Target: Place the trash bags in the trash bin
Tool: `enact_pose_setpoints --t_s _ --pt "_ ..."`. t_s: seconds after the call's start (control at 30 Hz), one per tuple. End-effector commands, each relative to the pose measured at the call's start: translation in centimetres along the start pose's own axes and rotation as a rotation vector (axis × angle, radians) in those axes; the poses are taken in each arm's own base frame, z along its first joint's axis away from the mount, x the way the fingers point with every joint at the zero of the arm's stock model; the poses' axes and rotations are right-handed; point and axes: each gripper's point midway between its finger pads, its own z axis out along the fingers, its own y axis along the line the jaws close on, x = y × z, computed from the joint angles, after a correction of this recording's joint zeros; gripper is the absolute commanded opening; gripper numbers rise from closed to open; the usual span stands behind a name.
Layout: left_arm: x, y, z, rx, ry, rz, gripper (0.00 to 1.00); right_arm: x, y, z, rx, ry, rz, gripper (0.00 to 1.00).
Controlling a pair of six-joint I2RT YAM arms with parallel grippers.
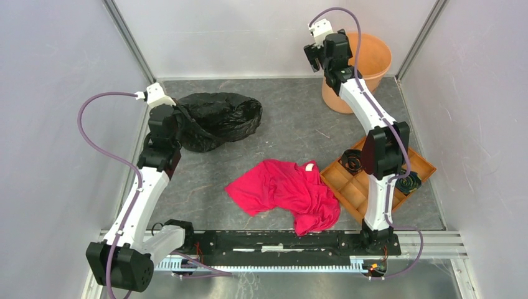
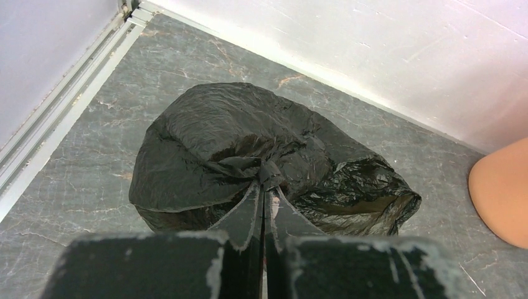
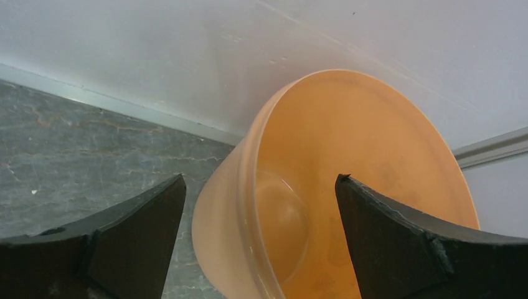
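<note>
The trash bag (image 1: 221,118) is a crumpled, glossy black bag lying on the grey floor at the back left. My left gripper (image 1: 182,122) is at its left side. In the left wrist view this gripper (image 2: 266,190) is shut, with a gathered fold of the trash bag (image 2: 205,143) pinched between its tips. The trash bin (image 1: 373,59) is a pale-orange bucket standing upright in the back right corner. My right gripper (image 1: 322,55) hangs open over its left rim. In the right wrist view the gripper (image 3: 260,180) straddles the rim of the trash bin (image 3: 355,162), which looks empty.
A red cloth garment (image 1: 286,190) lies in the middle near the front. A brown compartment tray (image 1: 348,188) sits at the right behind my right arm, holding black coiled items (image 1: 352,161). Walls close in the left, back and right sides. The bin's side (image 2: 504,193) shows in the left wrist view.
</note>
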Motion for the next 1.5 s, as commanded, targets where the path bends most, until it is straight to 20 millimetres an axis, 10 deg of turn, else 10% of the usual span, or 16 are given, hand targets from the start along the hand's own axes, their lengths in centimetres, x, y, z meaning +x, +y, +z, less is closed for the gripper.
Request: enact_pose_setpoints --t_s 0.0,0.33,0.9,1.13,1.47 --pt "-1.5 -0.7 -0.2 0.024 -0.046 -0.061 0.02 -1.1 -1.3 -0.2 0.061 -0.033 -0.019 0.96" --pt "-1.7 -0.9 -0.9 0.045 -0.057 -0.072 0.02 2.6 -0.8 0.4 0.047 0.049 -0.116 0.69" --pt "-1.8 -0.8 -1.2 0.045 -0.06 -0.075 0.02 1.6 0.4 -0.4 -0.05 0.012 -0.109 0.31" --pt "-2.3 -0.7 -1.7 0.048 -0.078 -0.081 0.02 0.2 1.6 -2.9 -0.152 -0.039 -0.136 0.01" --pt "-3.0 -1.0 -2.4 0.074 -0.096 -0.098 0.02 -3.3 5.7 -9.7 -0.409 -0.122 -0.167 0.0"
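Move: The open right hand hangs over the left rim of the orange trash bin; the bin's middle lies about 3 cm ahead, 11 cm to its right and 16 cm below. The black trash bag is some 36 cm to this hand's left and 21 cm back, the wooden tray about 36 cm back, 17 cm right and 28 cm below. From the left hand, which already grips the bag, the bin is roughly 27 cm ahead, 59 cm right and 15 cm below. The right fingers pinch the bin's left rim, one finger outside and one inside: the hand first sinks about 4 cm onto it while closing, pauses, then shuts and draws back some 5 cm and a little left, turning counter-clockwise about 15 degrees and tipping further down. The left hand keeps its hold on the bag and rises slightly. ##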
